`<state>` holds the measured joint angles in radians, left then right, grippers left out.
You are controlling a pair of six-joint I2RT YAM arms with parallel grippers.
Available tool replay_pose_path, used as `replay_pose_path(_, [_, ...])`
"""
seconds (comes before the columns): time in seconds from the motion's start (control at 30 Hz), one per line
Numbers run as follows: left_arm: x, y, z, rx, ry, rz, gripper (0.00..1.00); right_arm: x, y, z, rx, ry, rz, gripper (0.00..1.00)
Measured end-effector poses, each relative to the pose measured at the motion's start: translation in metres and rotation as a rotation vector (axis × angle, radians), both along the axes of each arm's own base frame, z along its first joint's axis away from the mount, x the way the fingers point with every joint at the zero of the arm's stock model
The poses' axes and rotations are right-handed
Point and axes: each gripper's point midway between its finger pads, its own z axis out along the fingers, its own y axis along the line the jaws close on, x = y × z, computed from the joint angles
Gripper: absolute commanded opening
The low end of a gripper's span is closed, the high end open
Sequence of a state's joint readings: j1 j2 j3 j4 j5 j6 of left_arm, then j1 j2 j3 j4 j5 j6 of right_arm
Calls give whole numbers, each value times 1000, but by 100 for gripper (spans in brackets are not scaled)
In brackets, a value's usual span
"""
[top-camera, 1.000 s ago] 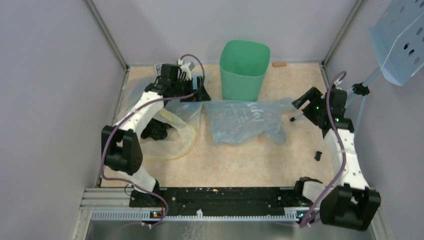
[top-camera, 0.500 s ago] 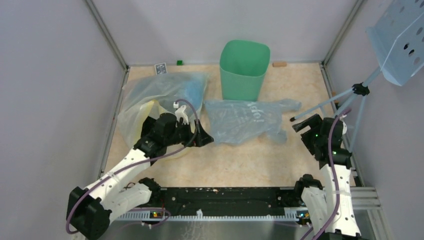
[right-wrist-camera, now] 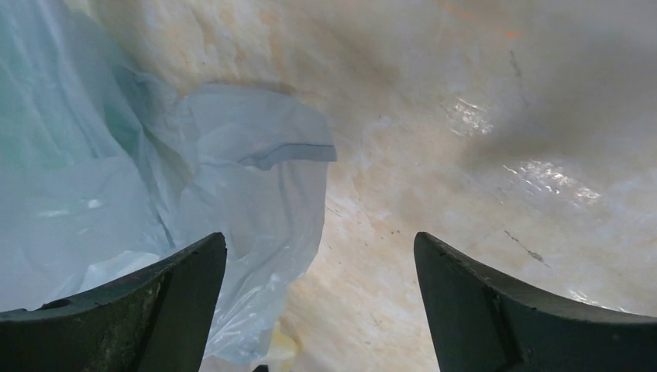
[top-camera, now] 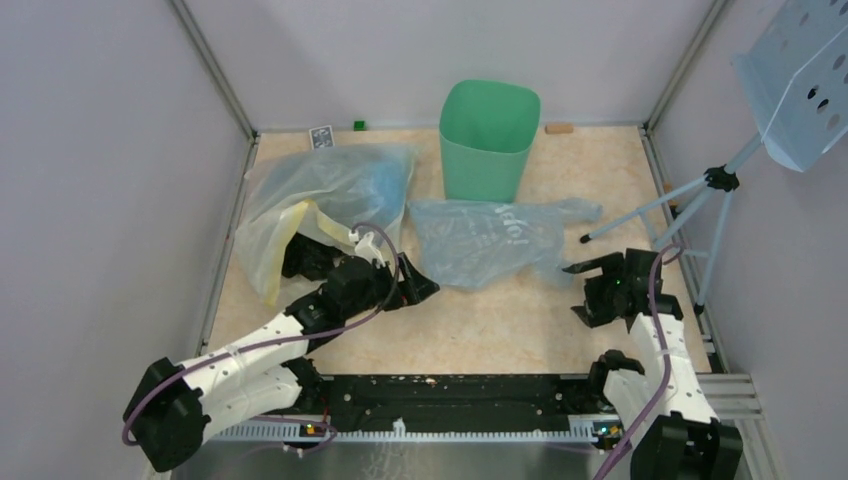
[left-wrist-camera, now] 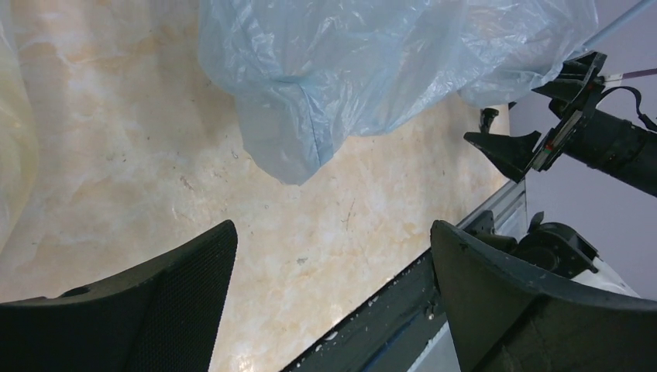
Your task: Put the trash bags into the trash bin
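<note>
The light-blue trash bag (top-camera: pixel 495 240) lies flat and crinkled on the floor in front of the mint-green trash bin (top-camera: pixel 488 140), which stands upright at the back. My left gripper (top-camera: pixel 418 288) hovers open just off the bag's near-left corner, touching nothing. In the left wrist view the bag (left-wrist-camera: pixel 349 70) lies beyond the open left gripper (left-wrist-camera: pixel 333 232). My right gripper (top-camera: pixel 578 292) is open near the bag's right end. The right wrist view shows the bag's edge (right-wrist-camera: pixel 232 186) by the left finger of the open right gripper (right-wrist-camera: pixel 319 239), with bare floor between the fingers.
A bigger clear bag with a yellow tint (top-camera: pixel 320 195) lies at the left over a dark object (top-camera: pixel 305 258). A tripod (top-camera: pixel 690 195) carrying a perforated blue panel (top-camera: pixel 800 70) stands at the right. A card (top-camera: pixel 320 135), a green cube (top-camera: pixel 358 125) and a small brown piece (top-camera: pixel 560 127) sit along the back wall.
Both arms have drawn back toward the near edge. The left gripper came from beside the bin to the bag's near-left corner. The right gripper dropped lower and opened wider.
</note>
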<state>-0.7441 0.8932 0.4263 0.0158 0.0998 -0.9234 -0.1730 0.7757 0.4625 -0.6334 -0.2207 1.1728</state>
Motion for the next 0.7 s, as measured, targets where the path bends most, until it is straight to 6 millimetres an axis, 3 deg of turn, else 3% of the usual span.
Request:
replay_pose_path(0.13, [9,-4,-9,26,-8,30,95,4,9,-11,83,24,-16,86])
replay_pose_path(0.33, [22,-8,-8,6,-31,88,91,22,15,-10,154,-42,-36,67])
replay_pose_path(0.4, [22,-11,-12,-6,-30,103,89,23,16,-13,170,-44,-41,46])
replay_pose_path(0.57, [23,-12,-30,8,-11,125,80,30,17,-11,187,-69,-42,5])
replay_pose_path(0.6, [24,-14,-32,10,-12,126,77,32,18,-10,190,-76,-41,0])
replay_pose_path(0.7, [28,-17,-40,23,-11,129,64,33,19,-7,195,-88,-33,0])
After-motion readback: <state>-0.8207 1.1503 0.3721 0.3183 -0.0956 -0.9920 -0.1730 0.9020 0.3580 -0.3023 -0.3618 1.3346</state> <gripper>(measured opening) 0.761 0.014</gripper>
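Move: The blue trash bag's near-right corner is about 4 cm ahead of the right hand, 3 cm to its left and 2 cm below; the trash bin stands roughly 27 cm ahead and 18 cm left, a tripod foot some 15 cm ahead and 3 cm right. From the left hand, the same bag's near-left corner is about 6 cm ahead, 8 cm right and 7 cm below; the yellow-rimmed bag lies some 17 cm ahead and 19 cm left. Forward and a little left, about 4 cm in all, the right hand eases over the blue bag's near-right corner, rolling some 10 degrees so its left side rises, and shuts its wide-open fingers to pinch the plastic. Meanwhile the left hand sinks and reaches forward, drifting right, about 5 cm towards the near-left corner, its fingers starting to close but still well apart. ##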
